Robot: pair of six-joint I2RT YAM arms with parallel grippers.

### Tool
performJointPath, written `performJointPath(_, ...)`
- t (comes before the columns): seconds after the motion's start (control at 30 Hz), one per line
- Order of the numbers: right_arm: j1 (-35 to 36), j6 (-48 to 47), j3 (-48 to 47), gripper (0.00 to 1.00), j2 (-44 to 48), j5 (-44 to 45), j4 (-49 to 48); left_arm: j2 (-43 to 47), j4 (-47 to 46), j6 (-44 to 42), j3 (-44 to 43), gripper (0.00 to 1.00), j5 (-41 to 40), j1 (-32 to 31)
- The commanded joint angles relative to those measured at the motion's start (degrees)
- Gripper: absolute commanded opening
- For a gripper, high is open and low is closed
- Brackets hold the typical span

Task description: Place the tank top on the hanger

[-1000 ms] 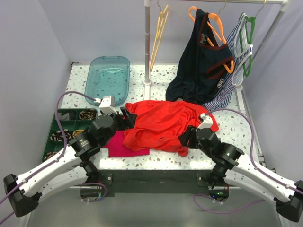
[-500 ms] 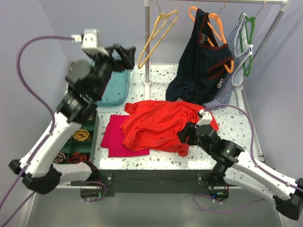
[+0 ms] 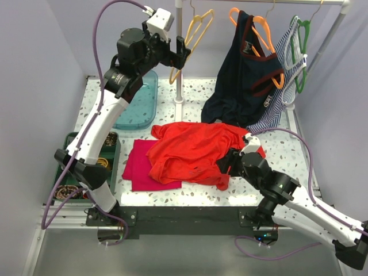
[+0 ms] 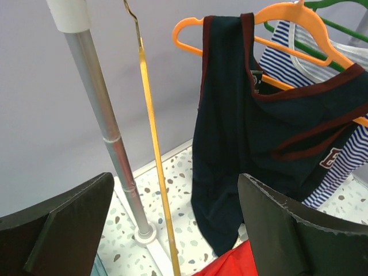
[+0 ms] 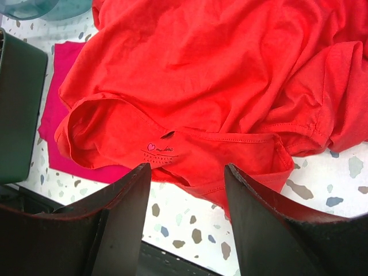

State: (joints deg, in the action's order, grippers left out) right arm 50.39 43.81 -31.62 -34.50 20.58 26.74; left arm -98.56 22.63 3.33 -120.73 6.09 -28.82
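Note:
The red-orange tank top (image 3: 195, 149) lies crumpled on the table's middle, its hem and label showing in the right wrist view (image 5: 201, 69). The pale yellow hanger (image 3: 195, 31) hangs by its hook from the rack at the back. My left gripper (image 3: 183, 53) is raised beside it and open. In the left wrist view the hanger (image 4: 152, 144) shows edge-on between the spread fingers (image 4: 299, 230), with nothing gripped. My right gripper (image 3: 227, 164) is open and low over the tank top's near edge (image 5: 187, 172), holding nothing.
A navy top (image 3: 244, 80) on an orange hanger (image 3: 261, 29) and a striped top (image 3: 282, 92) on a green hanger (image 3: 302, 40) hang to the right. The rack pole (image 3: 179, 63) stands by the yellow hanger. A magenta cloth (image 3: 144, 169), teal tray (image 3: 135, 98) and green bin (image 3: 106, 152) lie left.
My left arm rose from the tank top's left edge on the table up to the rack beside the yellow hanger, its jaws opening wider. The hanger swung. The right arm barely moved.

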Motion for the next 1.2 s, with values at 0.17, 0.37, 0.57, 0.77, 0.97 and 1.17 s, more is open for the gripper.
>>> performJointPath(0.17, 0.2, -0.7, -1.7, 0.58, -0.5, 0.4, -1.8, -3.9, 0.0, -1.2, -2.4, 0.86, 0.5, 0.5)
performJointPath(0.37, 0.2, -0.3, -1.1, 0.58, -0.5, 0.4, -1.8, -5.2, -1.2, -0.7, -1.4, 0.71, -3.3, 0.4)
performJointPath(0.57, 0.2, 0.0, -0.6, 0.58, -0.5, 0.6, -2.2, -5.8, -0.9, -0.9, -0.9, 0.56, -7.9, -0.4)
performJointPath(0.77, 0.2, 0.2, -0.3, 0.58, -0.9, 0.2, -2.9, -6.5, -0.6, -3.1, -0.7, 0.47, -14.1, -2.9)
performJointPath(0.97, 0.2, 0.1, -0.3, 0.58, -0.9, 0.1, -2.7, -7.3, -0.9, -5.4, -0.8, 0.44, -18.6, -5.0)
performJointPath(1.17, 0.2, 0.0, -0.5, 0.58, -0.1, 0.3, -1.7, -7.3, -2.0, -5.7, -0.8, 0.27, -19.2, -5.1)
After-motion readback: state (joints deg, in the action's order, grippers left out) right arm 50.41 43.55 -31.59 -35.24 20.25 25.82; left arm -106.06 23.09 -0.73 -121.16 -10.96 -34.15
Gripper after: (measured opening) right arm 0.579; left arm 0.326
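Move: The yellow hanger I go for hangs nearly edge-on ahead of my open left hand; its middle is about 9 cm farther forward, 4 cm to the right and 5 cm lower. The rack post stands roughly 12 cm ahead and 1 cm right, and the navy tank top hangs some 19 cm right, 6 cm ahead and lower down. From my right hand the yellow hanger is about 33 cm ahead, 14 cm left and 26 cm higher. I straddle the yellow hanger's near arm with my left fingers, dipping about 6 cm and easing some 4 cm forward, mostly in the first half. Then I turn the wrist about 10 degrees counter-clockwise with a slight roll, left side rising, while the fingers close from wide open to about a third around the plastic. ##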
